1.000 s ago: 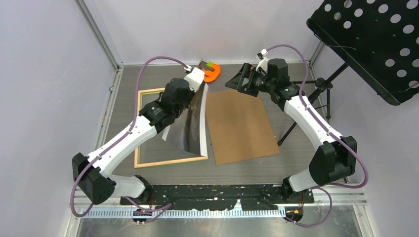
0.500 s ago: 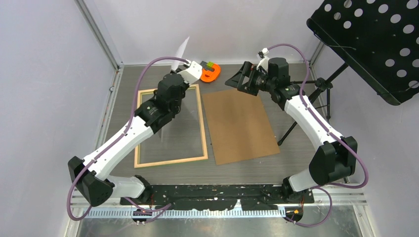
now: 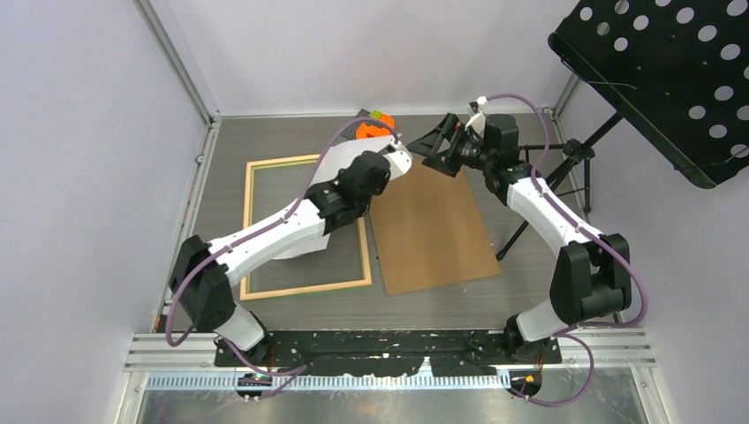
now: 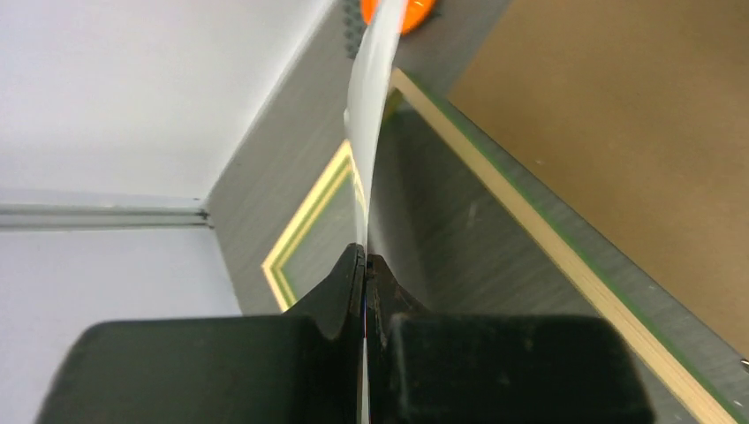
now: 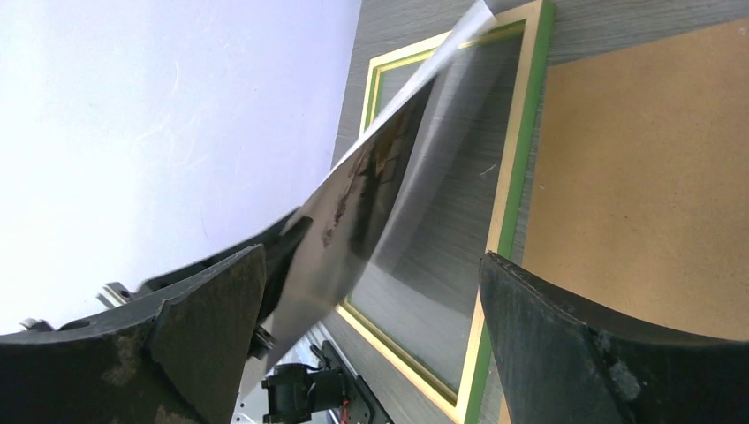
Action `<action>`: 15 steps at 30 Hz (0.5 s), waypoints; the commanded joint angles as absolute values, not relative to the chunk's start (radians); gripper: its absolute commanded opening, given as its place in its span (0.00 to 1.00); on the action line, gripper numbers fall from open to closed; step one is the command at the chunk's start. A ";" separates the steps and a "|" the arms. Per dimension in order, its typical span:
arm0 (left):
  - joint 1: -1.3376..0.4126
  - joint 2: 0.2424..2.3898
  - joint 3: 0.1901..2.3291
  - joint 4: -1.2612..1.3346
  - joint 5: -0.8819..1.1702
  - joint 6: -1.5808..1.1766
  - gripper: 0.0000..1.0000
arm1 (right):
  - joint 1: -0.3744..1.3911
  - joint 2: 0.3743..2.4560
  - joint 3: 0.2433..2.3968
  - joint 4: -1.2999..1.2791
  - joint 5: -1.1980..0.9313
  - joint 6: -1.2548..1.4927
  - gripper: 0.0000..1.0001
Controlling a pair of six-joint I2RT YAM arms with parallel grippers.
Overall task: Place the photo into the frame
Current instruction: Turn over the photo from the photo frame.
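Observation:
The photo (image 3: 340, 161) hangs in the air over the far right part of the frame (image 3: 261, 289), its white back showing from above. My left gripper (image 3: 382, 152) is shut on the photo's edge; in the left wrist view the photo (image 4: 371, 106) stands edge-on out of my left gripper (image 4: 364, 258). The frame lies flat, pale wood up, with a green side on its rail (image 4: 539, 234). My right gripper (image 3: 439, 143) is open, held apart from the photo near the board's far edge. Its wrist view shows the photo's dark glossy face (image 5: 371, 203) above the frame (image 5: 517, 177), beyond my right gripper (image 5: 371, 258).
A brown backing board (image 3: 433, 225) lies flat right of the frame. An orange object (image 3: 374, 126) sits at the back by the wall. A black perforated stand (image 3: 671, 71) on a tripod is at the far right. Walls close in at left and back.
The left arm swung the photo up off the frame's right side toward the back wall, then rightward over the frame's far right corner. The right gripper stayed in about the same place, still open.

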State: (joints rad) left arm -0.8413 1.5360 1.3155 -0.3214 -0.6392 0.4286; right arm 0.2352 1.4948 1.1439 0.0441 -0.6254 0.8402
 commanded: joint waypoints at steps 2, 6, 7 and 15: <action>-0.847 1.603 1.383 -0.388 -0.550 0.280 0.00 | 0.230 1.533 1.117 0.181 -0.651 0.912 0.96; -0.875 1.629 1.386 -0.394 -0.536 0.253 0.00 | 0.230 1.565 1.096 0.184 -0.645 0.923 0.97; -0.884 1.633 1.389 -0.397 -0.534 0.248 0.00 | 0.230 1.567 1.086 0.189 -0.642 0.928 0.97; -0.935 1.673 1.413 -0.417 -0.539 0.222 0.00 | 0.240 1.578 1.061 0.174 -0.619 0.929 0.97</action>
State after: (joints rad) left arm -0.9165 1.6524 1.3609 -0.4168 -0.5476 0.2630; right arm 0.2287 1.5810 1.0660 0.1276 -0.6331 0.9199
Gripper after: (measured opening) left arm 0.001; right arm 0.972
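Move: My left hand holds the photo by its edge. The brown backing board I'm bringing it towards lies about 18 cm to this hand's right, 14 cm back and 22 cm below; the frame is some 12 cm left, 14 cm back. For my open right hand, the photo's middle lies roughly 19 cm left, 16 cm back and 8 cm below; the board is 4 cm right and 17 cm back, the orange clip 9 cm left and 7 cm ahead. I lower the pinched photo with my left hand about 5 cm, then carry it level, about 5 cm to the right overall and slightly back, from over the frame towards the board and my right gripper, fingers tipping down some 10 degrees. My right hand sinks about 5 cm, jaws staying wide open, its fingers also dipping a little, and doesn't take hold yet. ##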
